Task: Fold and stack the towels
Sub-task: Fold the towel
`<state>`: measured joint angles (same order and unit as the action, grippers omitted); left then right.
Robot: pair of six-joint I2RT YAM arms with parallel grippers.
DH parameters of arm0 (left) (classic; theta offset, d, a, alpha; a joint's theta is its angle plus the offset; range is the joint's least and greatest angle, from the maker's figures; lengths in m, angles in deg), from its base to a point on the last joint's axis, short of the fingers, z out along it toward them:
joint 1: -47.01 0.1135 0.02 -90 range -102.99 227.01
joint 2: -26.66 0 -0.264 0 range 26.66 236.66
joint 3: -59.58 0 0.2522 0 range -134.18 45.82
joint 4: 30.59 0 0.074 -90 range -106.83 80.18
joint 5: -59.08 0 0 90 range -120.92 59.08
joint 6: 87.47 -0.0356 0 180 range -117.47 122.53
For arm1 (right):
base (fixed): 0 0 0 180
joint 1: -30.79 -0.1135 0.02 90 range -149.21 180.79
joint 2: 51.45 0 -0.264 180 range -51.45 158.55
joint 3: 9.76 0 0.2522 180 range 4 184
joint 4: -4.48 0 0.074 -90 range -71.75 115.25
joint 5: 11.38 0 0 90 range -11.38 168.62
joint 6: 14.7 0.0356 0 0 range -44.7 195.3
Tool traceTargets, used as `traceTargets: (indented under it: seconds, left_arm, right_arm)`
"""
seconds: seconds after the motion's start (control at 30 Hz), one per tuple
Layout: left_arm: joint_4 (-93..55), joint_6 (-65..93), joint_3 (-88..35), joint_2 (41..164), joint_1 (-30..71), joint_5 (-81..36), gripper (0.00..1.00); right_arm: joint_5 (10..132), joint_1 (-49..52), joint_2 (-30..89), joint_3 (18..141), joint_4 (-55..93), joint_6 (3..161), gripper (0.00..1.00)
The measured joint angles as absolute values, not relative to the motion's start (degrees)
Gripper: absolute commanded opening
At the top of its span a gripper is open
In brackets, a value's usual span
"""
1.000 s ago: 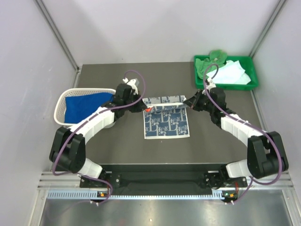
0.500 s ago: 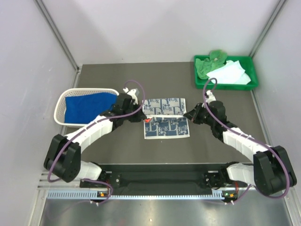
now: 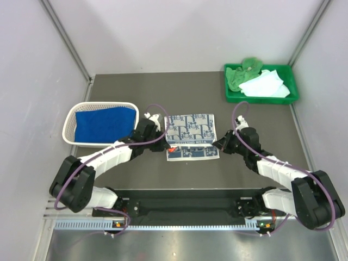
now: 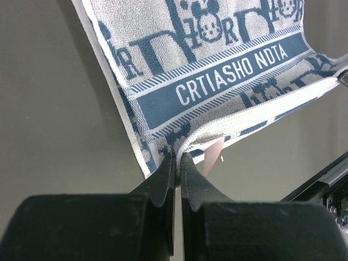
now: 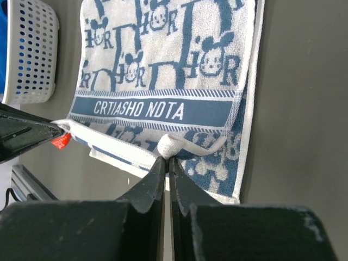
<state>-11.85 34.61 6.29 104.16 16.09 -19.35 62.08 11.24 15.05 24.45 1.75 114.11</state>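
The blue-grey patterned towel [image 3: 189, 129] lies flat in the middle of the table, its far edge doubled over toward the near side. My left gripper [image 3: 169, 145] is shut on the left corner of that lifted edge, pinching the white hem [image 4: 176, 157]. My right gripper [image 3: 218, 145] is shut on the right corner, a bunched bit of hem [image 5: 167, 156] between its tips. The hem stretches taut between the two grippers, low over the towel's near part [image 5: 217, 163]. A royal blue towel [image 3: 103, 124] fills the basket. A bright green towel [image 3: 243, 73] and a pale mint-white one [image 3: 266, 86] lie in the tray.
The white lattice basket [image 3: 68, 130] stands at the left, close to my left arm. The green plastic tray [image 3: 261, 99] sits at the far right corner. A small red tag [image 5: 61, 140] hangs from the towel's left corner. A black rail [image 3: 185, 204] runs along the near edge.
Both grippers have drawn the towel's far edge toward the near side, over the rest of the cloth. Now its printed band faces up and the fold lies lower.
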Motion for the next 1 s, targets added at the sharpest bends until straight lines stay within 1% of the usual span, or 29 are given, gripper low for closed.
traceTargets:
  seconds: [0.37,0.4,0.47,0.53,0.57,0.63,0.67,0.87,0.97,1.0]
  left_arm:
    - [-14.2,35.5,8.8,104.0,15.4,-20.3,0.0]
    - [-14.3,35.6,9.0,104.0,15.3,-20.3,0.0]
    - [-14.3,35.6,9.4,104.0,15.1,-20.3,0.08]
    - [-14.3,35.5,9.7,104.0,15.0,-20.6,0.14]
    - [-14.3,35.4,10.0,104.0,15.0,-21.2,0.21]
    - [-14.3,35.5,10.9,104.0,15.0,-21.6,0.32]
    - [-14.3,35.5,11.4,104.0,15.0,-21.8,0.41]
    - [-14.3,35.6,13.7,103.2,13.9,-21.8,0.42]
    - [-14.3,35.6,13.8,100.8,13.9,-21.6,0.41]
    - [-14.3,35.6,13.8,100.0,13.9,-21.5,0.39]
  right_arm:
    - [62.8,10.6,15.0,23.1,-0.6,114.5,0.0]
    - [62.8,10.6,15.0,22.7,-0.9,114.5,0.04]
    - [62.8,10.5,15.0,21.9,-1.2,114.8,0.08]
    - [63.5,10.3,14.7,20.8,-1.5,115.0,0.14]
    - [64.3,10.3,14.2,19.9,-1.6,115.1,0.25]
    - [65.6,10.3,12.9,18.2,-1.7,115.5,0.31]
    - [65.8,10.3,12.1,17.4,-1.6,115.5,0.32]
    - [68.2,10.2,4.7,16.0,1.4,115.6,0.38]
    - [69.8,10.0,1.2,16.1,2.9,115.4,0.38]
    - [70.4,9.9,0.7,16.5,3.7,115.3,0.38]
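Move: Both hands hold the towel's far edge, brought back over the lower layer. From the left hand, the near left corner lies about 5 cm back, level sideways and 5 cm below; the white basket's middle is some 25 cm left and 9 cm ahead. From the right hand, the near right corner lies about 5 cm back, 2 cm right and 4 cm below, and the green bin some 24 cm ahead and 19 cm right. Both hands let go of the pinched towel edge after hovering briefly, then sinking and drawing back towards the near edge of the lower layer, the left about 4 cm down and 3 cm back, the right slightly less. Fingers open to roughly two fifths on the way down; then both rise, the left just under 2 cm over its corner, the right about 3 cm, easing right off the towel and turning slightly clockwise. ##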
